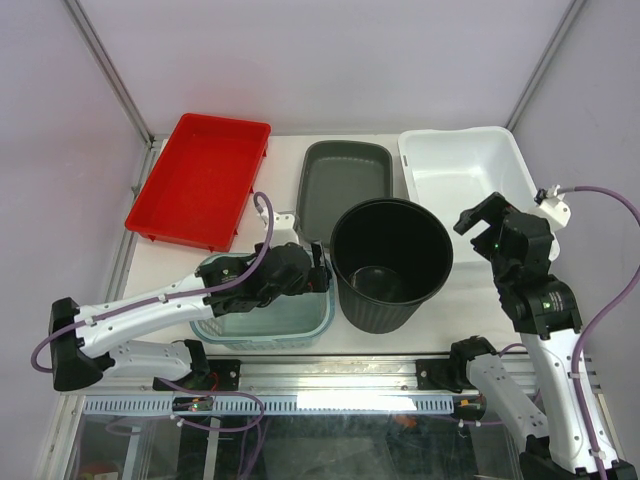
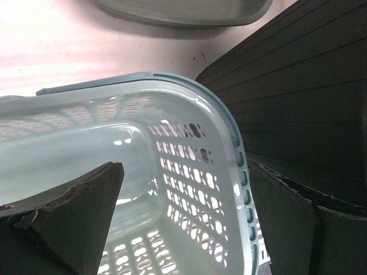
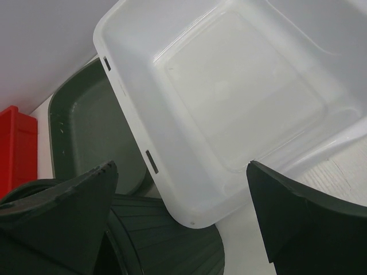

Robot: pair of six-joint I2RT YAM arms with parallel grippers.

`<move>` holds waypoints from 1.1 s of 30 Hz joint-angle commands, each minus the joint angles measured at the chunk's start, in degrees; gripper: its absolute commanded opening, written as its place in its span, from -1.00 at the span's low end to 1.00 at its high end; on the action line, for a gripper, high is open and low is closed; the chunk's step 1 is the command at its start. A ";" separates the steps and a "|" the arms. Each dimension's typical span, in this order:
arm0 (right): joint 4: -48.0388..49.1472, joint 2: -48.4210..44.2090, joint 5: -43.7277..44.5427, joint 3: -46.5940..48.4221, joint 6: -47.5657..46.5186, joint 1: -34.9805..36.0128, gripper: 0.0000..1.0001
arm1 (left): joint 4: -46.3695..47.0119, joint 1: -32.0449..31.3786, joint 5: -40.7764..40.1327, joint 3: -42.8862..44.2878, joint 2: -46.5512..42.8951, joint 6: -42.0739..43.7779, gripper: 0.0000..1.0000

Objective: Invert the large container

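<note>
The large container is a tall black ribbed bucket [image 1: 380, 315] standing upright, mouth up, in the middle of the table; its ribbed wall [image 2: 309, 86] fills the right of the left wrist view. My left gripper [image 1: 320, 275] is open and is above the right rim of a pale blue perforated basket [image 2: 189, 91], both fingers still higher than the rim. My right gripper [image 1: 483, 213] hangs open in the air to the right of the bucket [image 3: 166, 246], holding nothing.
The blue basket [image 1: 260, 325] sits left of the bucket, close against it. Behind stand a dark green tray [image 1: 345, 180], a white tub [image 1: 410, 165] at back right and a red tray [image 1: 200, 180] at back left. The white tub [image 3: 132, 114] lies under my right gripper [image 3: 181, 166].
</note>
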 commanded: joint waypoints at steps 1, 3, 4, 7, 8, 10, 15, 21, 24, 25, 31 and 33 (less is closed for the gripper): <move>2.92 -1.04 -0.61 0.01 0.32 -0.30 0.99 | 1.22 -0.46 0.10 -1.04 0.93 -2.21 0.93; 2.91 -1.02 -0.82 0.08 0.40 -0.29 0.99 | 0.99 -0.50 0.33 -1.85 1.03 -2.65 0.92; 2.84 -1.06 -0.87 0.15 0.41 -0.30 0.99 | 0.75 -0.46 0.35 -2.20 0.94 -2.86 0.92; 2.88 -1.04 -1.08 0.16 0.66 -0.30 0.99 | -0.73 -0.47 -0.08 -3.06 0.84 -3.43 0.92; 2.90 -1.00 -1.25 0.16 0.67 -0.30 0.99 | -1.62 -0.41 -0.41 -3.31 0.84 -3.76 0.93; 2.91 -0.94 -1.47 0.16 0.81 -0.29 0.99 | -3.69 -0.41 -1.27 -3.59 0.82 -4.58 0.93; 2.91 -1.07 -1.80 0.18 0.93 -0.30 0.99 | -12.84 -0.35 -4.59 -3.73 -0.27 -8.72 0.94; 2.88 -1.34 -2.22 0.06 0.94 -0.30 0.99 | -23.76 3.12 -6.41 -4.51 -6.30 -14.16 0.95; 2.91 -1.11 -2.66 -0.17 1.07 -0.30 0.99 | -28.73 5.40 -7.51 -3.85 -10.28 -15.82 0.95; 2.86 -0.99 -2.90 -0.31 1.17 -0.30 0.99 | -30.28 6.04 -8.20 -3.42 -11.58 -16.13 0.95; 1.53 -0.43 -4.28 -1.00 1.31 -0.25 0.99 | -33.83 7.46 -11.38 4.26 -14.36 -12.16 0.97; 0.80 -0.58 -4.44 -1.22 1.06 -0.30 0.99 | -33.40 7.46 -11.39 7.67 -13.04 -9.27 0.98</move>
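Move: The left hand hovers open over the right rim of the green basket, whose middle lies about 12 cm to its left, 6 cm back and 6 cm below. The large black container stands some 13 cm to this hand's right, about level with it; the dark grey tray lies roughly 17 cm ahead and 5 cm right, about 8 cm lower. From the right hand the basket is some 38 cm left, 13 cm back and 15 cm lower. Sinking 2 cm astride the basket's right rim, the open left hand drags it about 15 cm left, turning counter-clockwise. ##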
